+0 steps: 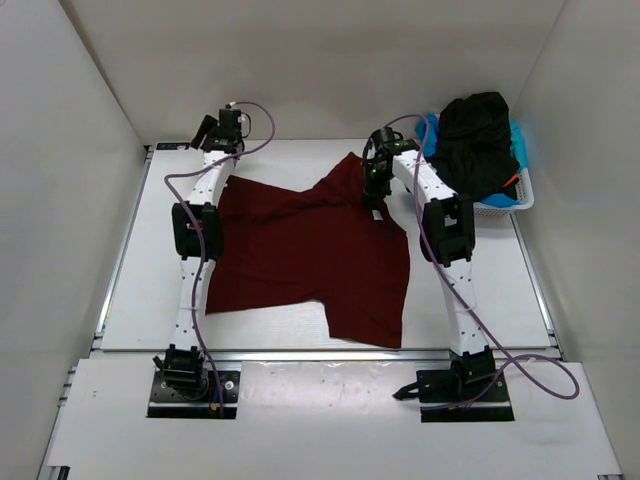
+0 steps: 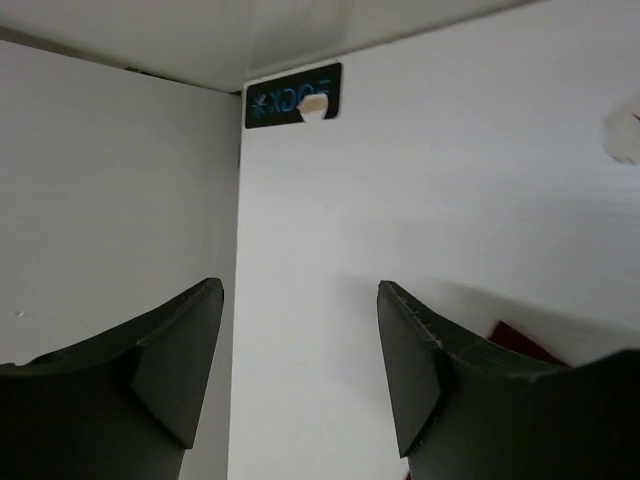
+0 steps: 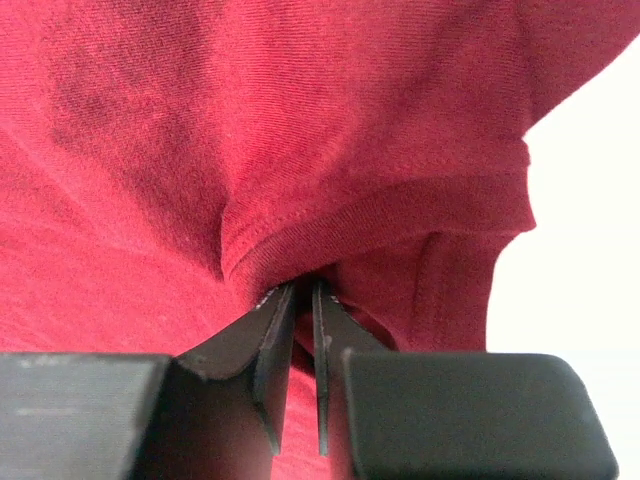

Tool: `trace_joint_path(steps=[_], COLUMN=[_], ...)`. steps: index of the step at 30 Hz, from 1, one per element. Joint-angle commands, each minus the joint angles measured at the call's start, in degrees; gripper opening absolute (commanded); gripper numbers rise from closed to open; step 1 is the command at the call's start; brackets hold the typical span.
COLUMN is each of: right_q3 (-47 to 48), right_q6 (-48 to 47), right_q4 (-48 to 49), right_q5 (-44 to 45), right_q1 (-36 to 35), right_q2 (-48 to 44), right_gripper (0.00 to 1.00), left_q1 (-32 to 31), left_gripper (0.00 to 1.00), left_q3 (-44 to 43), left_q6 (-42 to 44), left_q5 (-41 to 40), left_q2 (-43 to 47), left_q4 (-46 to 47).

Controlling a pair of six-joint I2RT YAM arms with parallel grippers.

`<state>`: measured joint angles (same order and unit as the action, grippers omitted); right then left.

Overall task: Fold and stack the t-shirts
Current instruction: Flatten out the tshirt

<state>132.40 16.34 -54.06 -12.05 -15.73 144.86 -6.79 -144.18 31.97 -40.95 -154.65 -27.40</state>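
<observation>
A dark red t-shirt [image 1: 300, 260] lies spread and crumpled across the middle of the table. My right gripper [image 1: 377, 195] is at its far right edge. In the right wrist view the gripper [image 3: 303, 290] is shut on a bunched edge at the neck end of the dark red t-shirt [image 3: 300, 120], with only a thin slit between the jaws. My left gripper [image 1: 222, 128] hangs over the far left corner, beyond the shirt. In the left wrist view it [image 2: 300, 300] stands open over bare white table, and a corner of the red cloth [image 2: 520, 340] shows behind one finger.
A white lattice basket [image 1: 505, 205] stands at the back right, heaped with a black t-shirt [image 1: 478, 140] over light blue cloth [image 1: 520, 145] and a bit of orange [image 1: 512, 180]. White walls close in the table on three sides. A black label [image 2: 295, 97] marks the far left corner.
</observation>
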Motion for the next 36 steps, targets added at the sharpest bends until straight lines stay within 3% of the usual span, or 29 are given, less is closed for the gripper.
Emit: trace_joint_path(steps=[1,5,9,10,13,15,18,21,26,31,33,36], right_q3=[0.84,2.42,-3.08,-4.68,-18.37,-32.66,-49.40,-62.65,-74.46,-86.85,-91.60,-96.61], right_q6=[-1.39,-2.10,-3.68,-3.86,-5.61,-5.79,-3.08,1.13,5.72,10.89,11.78,13.54], right_q4=[0.01,0.54,-0.60,-0.69,-1.83,-2.62,-2.28,0.96,3.88,6.33,9.05,11.51], right_q5=[-1.04,-0.34,1.59,3.60,11.49,18.44,19.88,14.63,12.49,7.14,4.86,3.53], right_q1=[1.49,2.10,0.79,-0.61,-5.78,-8.86,-11.96,-11.26,-12.30,-14.16,-12.49,-12.22], right_q2=[-5.46,-10.20,-18.19,-20.99,-30.47,-35.68,-45.08,-56.23,-64.60,-69.17,-72.33,-75.42], right_gripper=[0.12,0.18,0.24,0.25,0.28,0.32,0.36,0.40,0.47,0.48,0.50,0.50], left_q1=[0.46,0.19,1.25,1.68,1.95,2.04,3.97,6.43,12.58,17.24,17.16,16.37], left_gripper=[0.74,0.78,0.80,0.81,0.80,0.79,0.80,0.88,0.94,0.94,0.94,0.94], left_q3=[-17.15,-12.99,7.64,17.34,40.73,56.56,71.27,79.29,86.51,90.04,89.61,88.99], left_q6=[-0.76,-9.35,-17.80,-18.34,-19.05,-19.65,-21.41,-23.78,-27.65,-29.77,-29.68,-29.33], left_q5=[-0.55,5.42,13.87,15.97,20.10,21.78,25.99,30.39,35.49,40.16,38.93,43.21], left_q2=[-2.67,5.13,22.61,28.90,43.50,52.83,62.07,67.97,71.59,68.70,67.82,64.75], left_q4=[-12.75,-18.56,-17.17,-14.64,-11.46,-11.89,-14.42,-19.51,-25.59,-27.98,-27.27,-27.80])
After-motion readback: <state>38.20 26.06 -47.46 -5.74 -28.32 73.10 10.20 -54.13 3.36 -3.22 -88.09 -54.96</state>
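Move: The spread t-shirt's near-left corner lies about 51 cm back from the left hand, 1 cm to its left and 8 cm below. Its far-left corner is some 7 cm back and 4 cm right; the black label is 3 cm ahead and 15 cm left. From the right hand, the shirt's near-right corner is about 45 cm back, 4 cm right and 2 cm lower; the neck tag is 8 cm back and 1 cm right, the laundry basket 7 cm ahead and 36 cm right. The t-shirt's collar area comes free of the right fingers, which part to half open as that hand rises some 14 cm, then swings back and down towards the near-right corner, drifting right. The open, empty left hand lifts, then sweeps back about 45 cm and sinks to the near-left corner, opening wider, its wrist turning about 60 degrees until the fingers point straight down. ##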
